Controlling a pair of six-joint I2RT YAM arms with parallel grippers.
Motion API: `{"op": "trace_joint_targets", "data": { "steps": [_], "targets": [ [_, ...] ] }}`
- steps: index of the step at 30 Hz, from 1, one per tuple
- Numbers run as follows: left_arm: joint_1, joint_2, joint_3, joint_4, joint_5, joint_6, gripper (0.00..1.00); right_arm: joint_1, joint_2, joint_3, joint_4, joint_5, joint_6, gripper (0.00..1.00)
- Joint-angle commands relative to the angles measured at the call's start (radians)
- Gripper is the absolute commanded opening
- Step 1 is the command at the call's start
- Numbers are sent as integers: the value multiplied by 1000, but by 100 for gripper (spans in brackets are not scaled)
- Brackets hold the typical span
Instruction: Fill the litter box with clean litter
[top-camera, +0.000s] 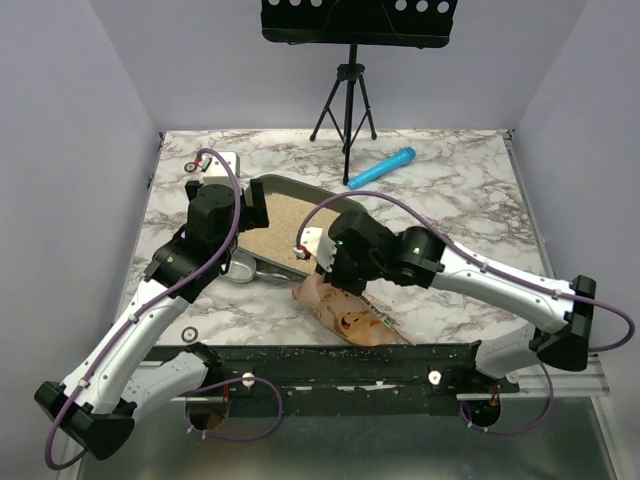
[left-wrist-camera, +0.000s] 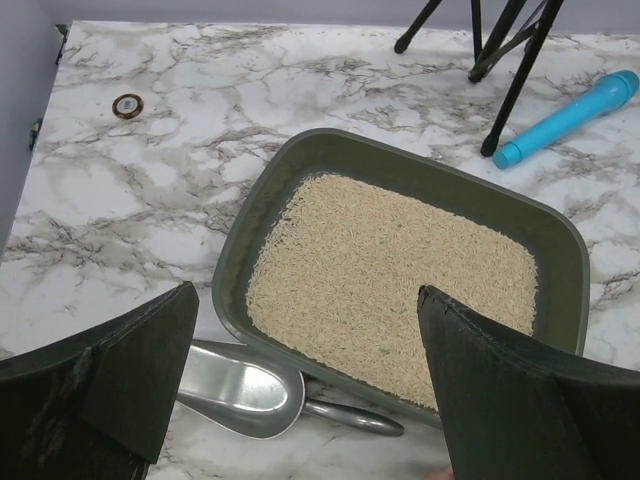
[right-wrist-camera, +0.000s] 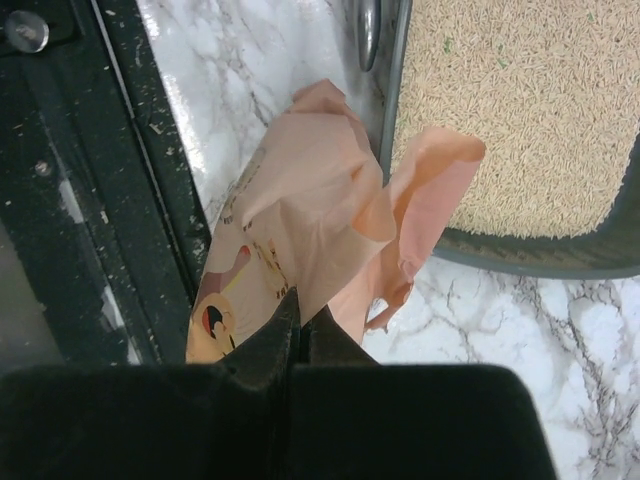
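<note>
The dark grey-green litter box (top-camera: 262, 186) lies left of centre, its floor covered with pale beige clean litter (top-camera: 278, 226). My left gripper (left-wrist-camera: 307, 290) hovers open over the box's near edge (left-wrist-camera: 232, 262), with the litter (left-wrist-camera: 390, 270) showing between its fingers (left-wrist-camera: 130, 370). A silver scoop (left-wrist-camera: 235, 385) lies on the table against that edge. My right gripper (right-wrist-camera: 303, 305) is shut on the orange-pink printed bag (right-wrist-camera: 300, 220), whose limp mouth droops by the box rim (right-wrist-camera: 540, 255) and over the litter (right-wrist-camera: 520, 110). The bag (top-camera: 345, 312) sits between box and front rail.
A blue cylinder (top-camera: 381, 167) lies behind the box, next to a black tripod stand (top-camera: 347, 105). A small round disc (left-wrist-camera: 127, 105) sits at the far left. A black rail (top-camera: 330, 365) dusted with granules runs along the near table edge.
</note>
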Motion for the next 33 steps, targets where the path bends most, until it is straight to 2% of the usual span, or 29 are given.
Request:
{"op": "trace_joint_targets", "data": {
  "steps": [1,8,13,19,23,27,28,30,33],
  "targets": [
    [9,-11,-6,18,-12,-11,99,-34,70,121,152,-5,-73,1],
    [18,-8,-6,18,-9,-12,99,-164,218,216,159,-68,-130,1],
    [29,-3,-7,19,-3,-16,99,-178,285,297,172,-79,-266,0],
    [38,0,-9,18,-8,-17,99,-207,385,441,137,-172,-363,1],
    [40,-1,-10,18,-15,-17,99,-207,474,549,14,-223,-392,1],
    [41,0,-9,19,-12,-17,99,-207,472,509,53,-226,-337,1],
    [43,-1,-9,16,-11,-19,99,-207,460,499,66,-215,-326,3],
    [43,0,-10,18,-8,-19,99,-207,434,474,80,-208,-311,23],
    [44,3,-9,16,-5,-22,99,-209,364,431,95,-186,-273,43]
  ]
}}
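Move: Pinched in the right fingers is the top of the paper bag, whose body hangs some 8 cm below the hand, about 6 cm back and 3 cm to its right. The litter box lies about 20 cm ahead of this hand, 9 cm left and 16 cm below; at table level the metal scoop is roughly 10 cm ahead and 17 cm left. From the idle left hand, the litter box is some 6 cm ahead, 9 cm right and 24 cm below. Carrying the pinched bag about 12 cm forward, the right hand first sinks some 4 cm, then swings left for about 8 cm in all while easing part of the way up, bringing the bag against the near side of the litter box. The wrist turns roughly 10 degrees counter-clockwise, and right at the end the fingers open about a third. ##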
